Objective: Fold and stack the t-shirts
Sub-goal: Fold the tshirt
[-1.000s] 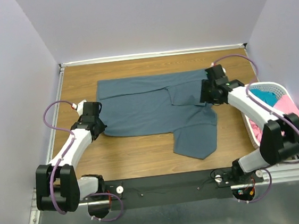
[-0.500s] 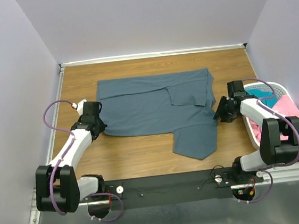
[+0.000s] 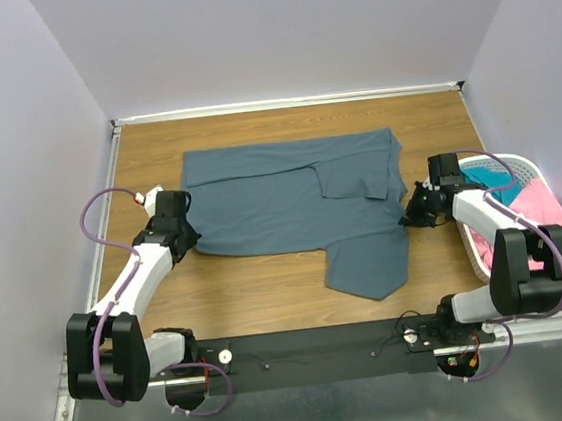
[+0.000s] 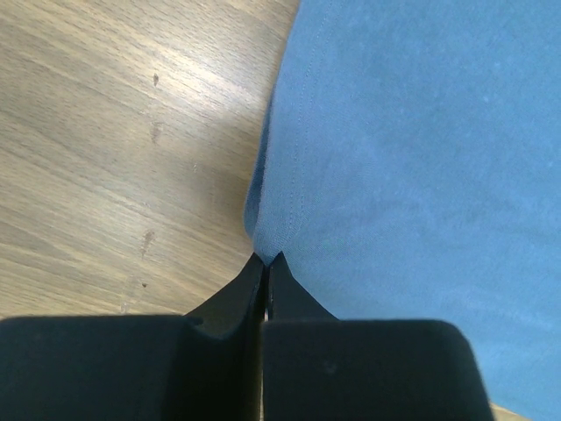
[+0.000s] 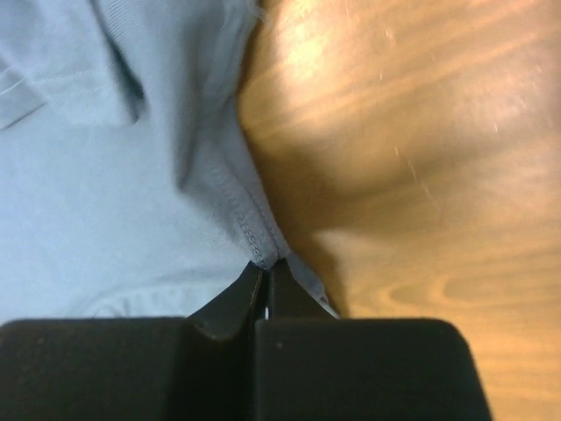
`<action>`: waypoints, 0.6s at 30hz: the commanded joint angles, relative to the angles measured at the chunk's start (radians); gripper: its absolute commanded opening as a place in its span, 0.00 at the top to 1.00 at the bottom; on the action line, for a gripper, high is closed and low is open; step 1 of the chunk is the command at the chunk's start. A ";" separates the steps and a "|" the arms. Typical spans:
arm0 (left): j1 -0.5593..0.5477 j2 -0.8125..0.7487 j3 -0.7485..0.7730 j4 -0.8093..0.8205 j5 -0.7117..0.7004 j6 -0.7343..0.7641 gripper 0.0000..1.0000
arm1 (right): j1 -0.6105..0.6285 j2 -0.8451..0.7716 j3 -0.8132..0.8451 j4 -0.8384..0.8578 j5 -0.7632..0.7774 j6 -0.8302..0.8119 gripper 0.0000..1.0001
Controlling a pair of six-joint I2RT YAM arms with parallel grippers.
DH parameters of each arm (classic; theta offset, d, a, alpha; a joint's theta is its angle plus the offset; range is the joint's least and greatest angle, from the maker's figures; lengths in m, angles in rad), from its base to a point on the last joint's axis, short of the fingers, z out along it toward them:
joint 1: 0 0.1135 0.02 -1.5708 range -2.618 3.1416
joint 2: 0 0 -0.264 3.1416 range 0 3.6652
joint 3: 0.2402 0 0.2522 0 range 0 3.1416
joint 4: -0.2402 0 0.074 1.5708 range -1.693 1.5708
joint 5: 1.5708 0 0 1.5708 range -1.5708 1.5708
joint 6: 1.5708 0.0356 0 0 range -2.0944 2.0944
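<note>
A slate blue-grey t-shirt [image 3: 280, 200] lies spread on the wooden table, one sleeve folded inward at the upper right and a flap hanging toward the near edge. My left gripper [image 3: 193, 237] is shut on the shirt's left edge [image 4: 280, 219], pinching the cloth at the fingertips [image 4: 266, 260]. My right gripper [image 3: 407, 219] is shut on the stitched hem [image 5: 245, 224] at the shirt's right side, the cloth caught at its tips [image 5: 266, 264]. A pink t-shirt [image 3: 542, 205] and a teal t-shirt [image 3: 499, 182] lie bunched in the basket.
A white slotted basket [image 3: 502, 157] stands at the table's right edge, just behind my right arm. Bare wood [image 3: 259, 283] shows between the shirt and the near rail. Lilac walls enclose the table on three sides.
My right gripper left the folded sleeve at the upper right, came down to the shirt's right edge and shut on the hem. The left gripper has kept its hold.
</note>
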 commanded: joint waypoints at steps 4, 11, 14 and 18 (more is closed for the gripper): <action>-0.002 -0.042 -0.013 0.005 -0.041 -0.005 0.96 | -0.006 -0.136 0.063 -0.257 0.058 0.038 0.98; -0.002 -0.053 -0.011 0.002 -0.051 -0.011 0.96 | -0.006 -0.178 -0.014 -0.318 0.004 0.064 0.82; -0.004 -0.056 -0.011 0.000 -0.054 -0.013 0.96 | -0.006 -0.179 -0.016 -0.318 0.024 0.059 0.59; -0.002 -0.070 -0.008 -0.012 -0.075 -0.024 0.96 | -0.006 -0.158 0.091 -0.320 0.145 0.027 0.50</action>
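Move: The right fingers are shut on the t-shirt's right edge; the spot to bring it to lies about 5 cm back and 1 cm below. The lower sleeve is some 8 cm left and 10 cm back, the folded flap 9 cm left and 12 cm ahead, and the laundry basket 23 cm right, nearly level. From the left hand, which still pinches the opposite edge, that spot is about 41 cm right and 6 cm back. The right hand rises, then swings back about 5 cm towards the lower sleeve, opening to release the t-shirt's edge. ##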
